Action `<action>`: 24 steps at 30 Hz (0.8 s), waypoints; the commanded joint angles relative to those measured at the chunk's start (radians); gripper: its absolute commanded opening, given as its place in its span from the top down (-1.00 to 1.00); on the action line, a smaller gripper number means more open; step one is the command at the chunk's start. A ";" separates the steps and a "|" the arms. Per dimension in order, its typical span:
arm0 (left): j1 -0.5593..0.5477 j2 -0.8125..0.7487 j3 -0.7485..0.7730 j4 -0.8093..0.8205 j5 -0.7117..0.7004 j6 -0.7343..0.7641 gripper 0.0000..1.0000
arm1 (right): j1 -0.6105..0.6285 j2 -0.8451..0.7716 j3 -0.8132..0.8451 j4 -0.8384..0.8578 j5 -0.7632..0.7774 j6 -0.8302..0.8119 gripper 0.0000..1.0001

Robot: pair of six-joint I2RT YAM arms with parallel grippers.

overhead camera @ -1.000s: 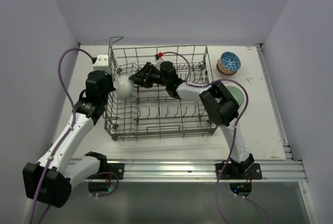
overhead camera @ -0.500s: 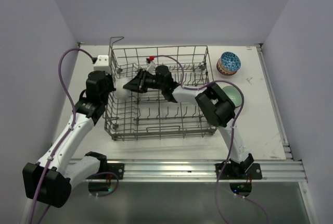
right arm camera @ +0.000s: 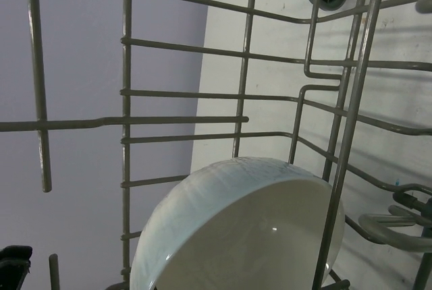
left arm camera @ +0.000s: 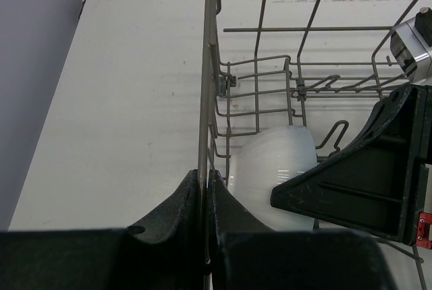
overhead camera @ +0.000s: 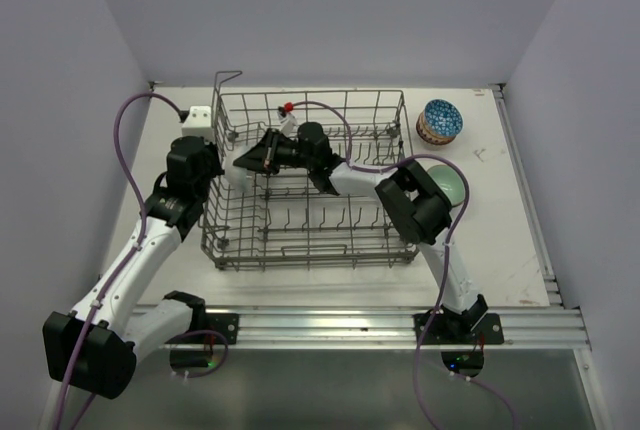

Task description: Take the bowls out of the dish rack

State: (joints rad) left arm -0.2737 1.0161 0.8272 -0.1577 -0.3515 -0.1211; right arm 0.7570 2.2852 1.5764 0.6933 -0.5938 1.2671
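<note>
The grey wire dish rack [overhead camera: 310, 262] stands mid-table. My left gripper [overhead camera: 211, 170] is shut on the top wire of its left wall; the left wrist view shows the jaws [left arm camera: 206, 181] pinching that wire [left arm camera: 207, 67]. A white bowl [overhead camera: 231, 176] leans just inside that wall [left arm camera: 270, 168]. My right gripper [overhead camera: 244, 160] reaches across the rack and is shut on this bowl, one black finger [left arm camera: 358, 182] lying over it. In the right wrist view the bowl [right arm camera: 236, 236] fills the bottom of the frame, tilted against the rack wires [right arm camera: 182, 120]; the fingers themselves are hidden.
Outside the rack on the right sit a blue-patterned bowl [overhead camera: 439, 121] and a pale green bowl [overhead camera: 447, 185], the latter partly behind my right arm. My left wrist camera is at the rack's back left corner. Upright tines line the rack floor.
My right gripper has slid left across the rack onto the white bowl and its jaws have closed. The left gripper has kept its hold on the rack wall.
</note>
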 commanded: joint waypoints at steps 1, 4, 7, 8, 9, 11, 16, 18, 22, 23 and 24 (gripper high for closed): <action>-0.021 -0.011 0.007 0.001 0.029 0.001 1.00 | -0.002 -0.058 0.002 0.161 0.002 0.055 1.00; -0.021 -0.011 0.009 0.000 0.028 0.001 1.00 | -0.004 -0.099 0.007 0.150 0.002 0.045 1.00; -0.021 -0.013 0.007 0.001 0.019 -0.002 1.00 | -0.004 -0.154 0.002 0.130 -0.011 0.012 1.00; -0.021 -0.011 0.007 0.000 0.019 -0.002 1.00 | -0.004 -0.176 -0.004 0.118 -0.011 0.000 1.00; -0.021 -0.011 0.007 0.000 0.016 -0.002 1.00 | -0.005 -0.193 -0.010 0.074 -0.009 -0.030 1.00; -0.021 -0.013 0.007 0.000 0.008 -0.002 1.00 | -0.008 -0.254 -0.024 0.013 0.008 -0.080 1.00; -0.021 -0.013 0.006 -0.002 0.000 0.000 1.00 | -0.027 -0.371 -0.049 -0.199 0.043 -0.219 1.00; -0.021 -0.010 0.007 -0.002 -0.003 0.001 1.00 | -0.038 -0.429 -0.061 -0.254 0.045 -0.254 1.00; -0.021 -0.005 0.009 -0.003 -0.012 0.005 1.00 | -0.061 -0.579 -0.084 -0.466 0.119 -0.408 1.00; -0.021 -0.007 0.007 -0.003 -0.012 0.005 1.00 | -0.062 -0.610 -0.090 -0.506 0.138 -0.435 1.00; -0.021 -0.005 0.007 -0.003 -0.015 0.006 1.00 | -0.064 -0.671 -0.096 -0.579 0.152 -0.484 1.00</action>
State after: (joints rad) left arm -0.2787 1.0161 0.8272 -0.1581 -0.3683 -0.1207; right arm 0.7036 1.7729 1.4834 0.2760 -0.5201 0.9585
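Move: In the left part of the dish rack, the right fingers already pinch the white bowl, with the rack's left rail some 5 cm to their left and 4 cm above. The green bowl on the counter lies about 48 cm to the right, nearly level in reach and 8 cm lower; the patterned stack is 46 cm right, 14 cm ahead and 8 cm lower. From the left hand the green bowl is about 54 cm right, 1 cm ahead, 13 cm lower. Lifting the white bowl out of the rack, the right hand starts slowly, then climbs quickly by about 15 cm, swinging some 8 cm right, away from the left rail, and easing slightly back. Its fingers keep their pinch while the wrist turns roughly 20 degrees. The left hand stays put, still gripping the rail. ##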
